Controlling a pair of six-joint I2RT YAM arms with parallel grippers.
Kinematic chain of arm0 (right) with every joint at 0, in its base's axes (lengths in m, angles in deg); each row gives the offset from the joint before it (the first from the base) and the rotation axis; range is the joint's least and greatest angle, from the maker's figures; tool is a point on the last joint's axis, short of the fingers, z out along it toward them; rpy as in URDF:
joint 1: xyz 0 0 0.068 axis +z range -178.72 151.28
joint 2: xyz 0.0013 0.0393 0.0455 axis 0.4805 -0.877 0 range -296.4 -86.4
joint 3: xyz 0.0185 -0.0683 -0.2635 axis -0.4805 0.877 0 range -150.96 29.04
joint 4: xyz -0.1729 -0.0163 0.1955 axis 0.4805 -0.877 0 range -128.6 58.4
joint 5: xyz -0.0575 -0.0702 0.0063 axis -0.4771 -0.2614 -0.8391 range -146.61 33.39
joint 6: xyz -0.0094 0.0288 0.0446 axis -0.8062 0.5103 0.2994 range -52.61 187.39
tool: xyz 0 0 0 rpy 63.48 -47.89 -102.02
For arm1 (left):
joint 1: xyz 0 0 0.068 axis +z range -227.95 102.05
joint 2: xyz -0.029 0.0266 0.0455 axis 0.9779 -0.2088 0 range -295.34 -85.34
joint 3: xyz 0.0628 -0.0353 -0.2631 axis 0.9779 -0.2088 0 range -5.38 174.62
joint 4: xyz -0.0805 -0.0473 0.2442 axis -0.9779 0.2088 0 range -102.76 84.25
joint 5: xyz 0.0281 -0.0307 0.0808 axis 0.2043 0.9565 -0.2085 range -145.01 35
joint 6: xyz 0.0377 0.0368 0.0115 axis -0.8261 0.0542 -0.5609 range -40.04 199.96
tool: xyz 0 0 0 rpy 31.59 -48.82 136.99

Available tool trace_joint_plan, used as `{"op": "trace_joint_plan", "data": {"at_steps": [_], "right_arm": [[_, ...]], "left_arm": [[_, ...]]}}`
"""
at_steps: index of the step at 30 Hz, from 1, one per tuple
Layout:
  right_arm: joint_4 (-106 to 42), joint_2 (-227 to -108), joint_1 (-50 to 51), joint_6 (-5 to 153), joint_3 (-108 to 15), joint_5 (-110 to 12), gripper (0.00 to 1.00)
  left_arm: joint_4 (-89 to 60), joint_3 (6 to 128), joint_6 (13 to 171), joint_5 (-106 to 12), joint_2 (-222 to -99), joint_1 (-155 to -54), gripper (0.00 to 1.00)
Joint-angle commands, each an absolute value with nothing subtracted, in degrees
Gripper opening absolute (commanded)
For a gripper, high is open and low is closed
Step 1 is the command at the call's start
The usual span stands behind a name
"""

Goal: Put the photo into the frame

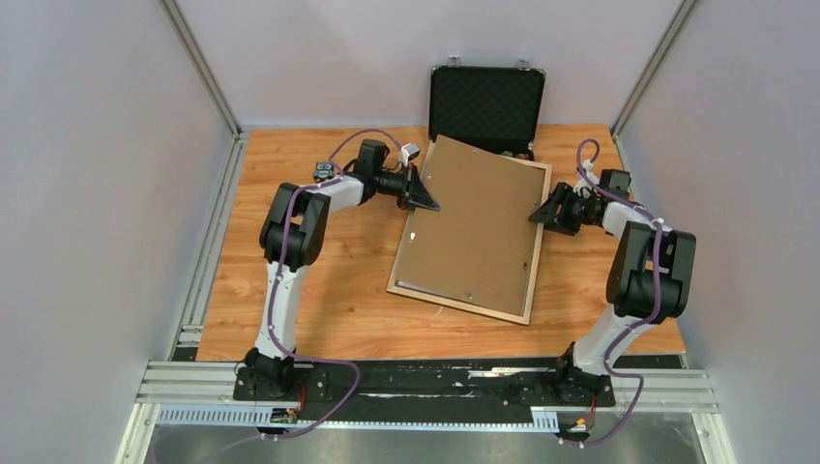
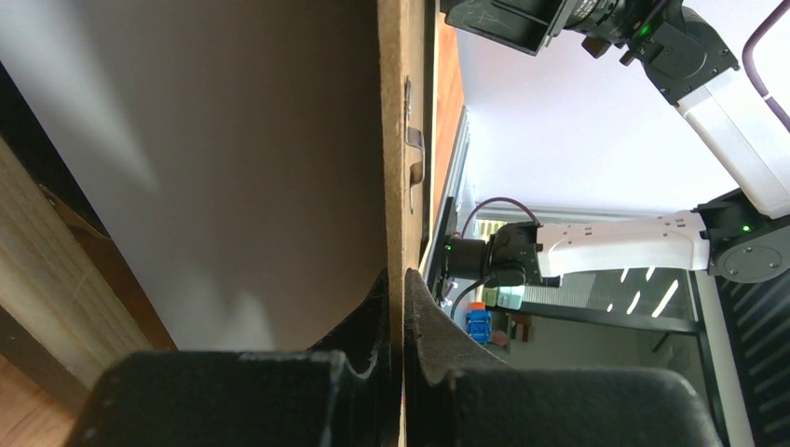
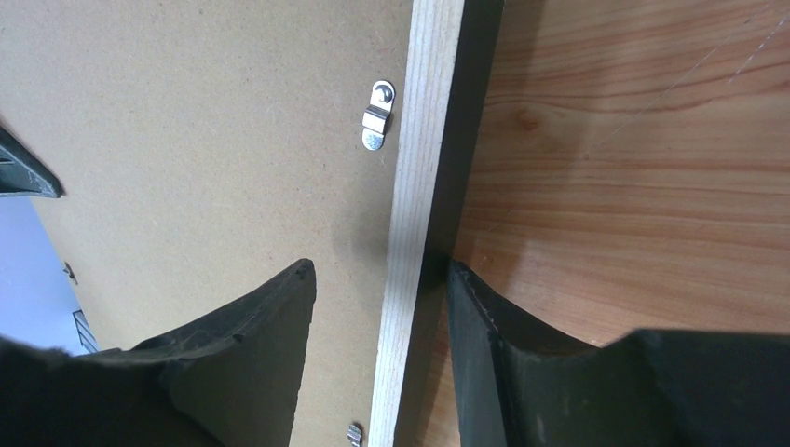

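The frame lies on the table with its light wood side up. The brown backing panel rests askew over it, its far left corner raised. My left gripper is shut on the panel's left edge; in the left wrist view both fingers pinch the thin board. A pale surface shows beneath the board; I cannot tell if it is the photo. My right gripper is open, straddling the right rail, with one finger over the panel and the other on the table against the rail.
An open black case with foam lining stands at the back, just behind the panel's far edge. Small metal turn clips sit on the panel near the rail. Grey walls close in the wooden table on three sides.
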State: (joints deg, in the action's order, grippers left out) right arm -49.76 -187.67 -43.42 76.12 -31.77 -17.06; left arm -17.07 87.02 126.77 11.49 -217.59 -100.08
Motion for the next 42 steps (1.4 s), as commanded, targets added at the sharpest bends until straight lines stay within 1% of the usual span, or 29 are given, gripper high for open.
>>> {"op": "trace_joint_plan", "data": {"at_steps": [1,7,16,22,23,28,29,30,34,38,42], "right_arm": [[-48.8,-188.5,-42.9,76.6,-33.5,-14.9,0.52],[-48.8,-188.6,-42.8,76.6,-33.4,-14.9,0.52],[-48.7,-188.6,-42.8,76.5,-33.0,-15.1,0.52],[-48.8,-188.5,-42.8,76.5,-32.9,-15.2,0.52],[-48.7,-188.6,-42.8,76.4,-32.8,-15.2,0.52],[-48.7,-188.8,-42.8,76.4,-32.7,-15.1,0.52],[-48.7,-188.9,-42.8,76.4,-32.7,-15.0,0.52],[-48.7,-188.9,-42.7,76.4,-32.6,-15.0,0.52],[-48.7,-188.7,-42.8,76.3,-32.6,-15.1,0.52],[-48.7,-188.6,-42.8,76.3,-32.7,-15.2,0.52],[-48.7,-188.6,-42.8,76.4,-32.7,-15.2,0.52]], "left_arm": [[-22.3,86.5,126.0,8.3,-217.9,-101.5,0.00],[-22.0,85.1,125.6,6.9,-217.3,-101.5,0.02],[-16.8,86.3,121.4,5.2,-217.4,-101.5,0.19],[-11.7,88.1,118.4,4.1,-217.6,-101.5,0.36],[-11.1,88.2,118.0,4.0,-217.5,-101.5,0.41],[-7.7,89.2,115.8,3.3,-217.4,-101.5,0.56],[-7.5,89.3,115.5,3.2,-217.2,-101.5,0.61],[-6.8,89.5,115.0,2.7,-217.1,-101.5,0.63],[-3.6,90.0,112.4,0.8,-216.4,-101.5,0.80],[0.0,90.4,109.5,-2.0,-215.4,-101.5,0.91],[3.2,90.8,107.3,-4.9,-214.3,-101.5,0.98]]}}
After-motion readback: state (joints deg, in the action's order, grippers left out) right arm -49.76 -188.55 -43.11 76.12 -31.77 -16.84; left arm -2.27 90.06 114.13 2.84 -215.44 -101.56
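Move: The left hand pinches the raised backing board's left edge, with the middle of the frame about 9 cm to its right, 6 cm back and 6 cm below. The frame's left rail passes about 5 cm left, level fore and aft and 6 cm below. The black case is some 12 cm right and 20 cm ahead. From the right hand, astride the right rail, the frame's middle lies about 15 cm left and 2 cm back, nearly level. Still pinching the backing board's left edge, the left hand lowers it about 3 cm towards the frame and starts opening on the way down. It then comes back up about 2 cm, spreading its fingers nearly wide, and the pinch ends as the upper finger clears the board's face; the wrist rolls and tips a little, under 10 degrees. The right hand stays put, half-open fingers still astride the right rail. ##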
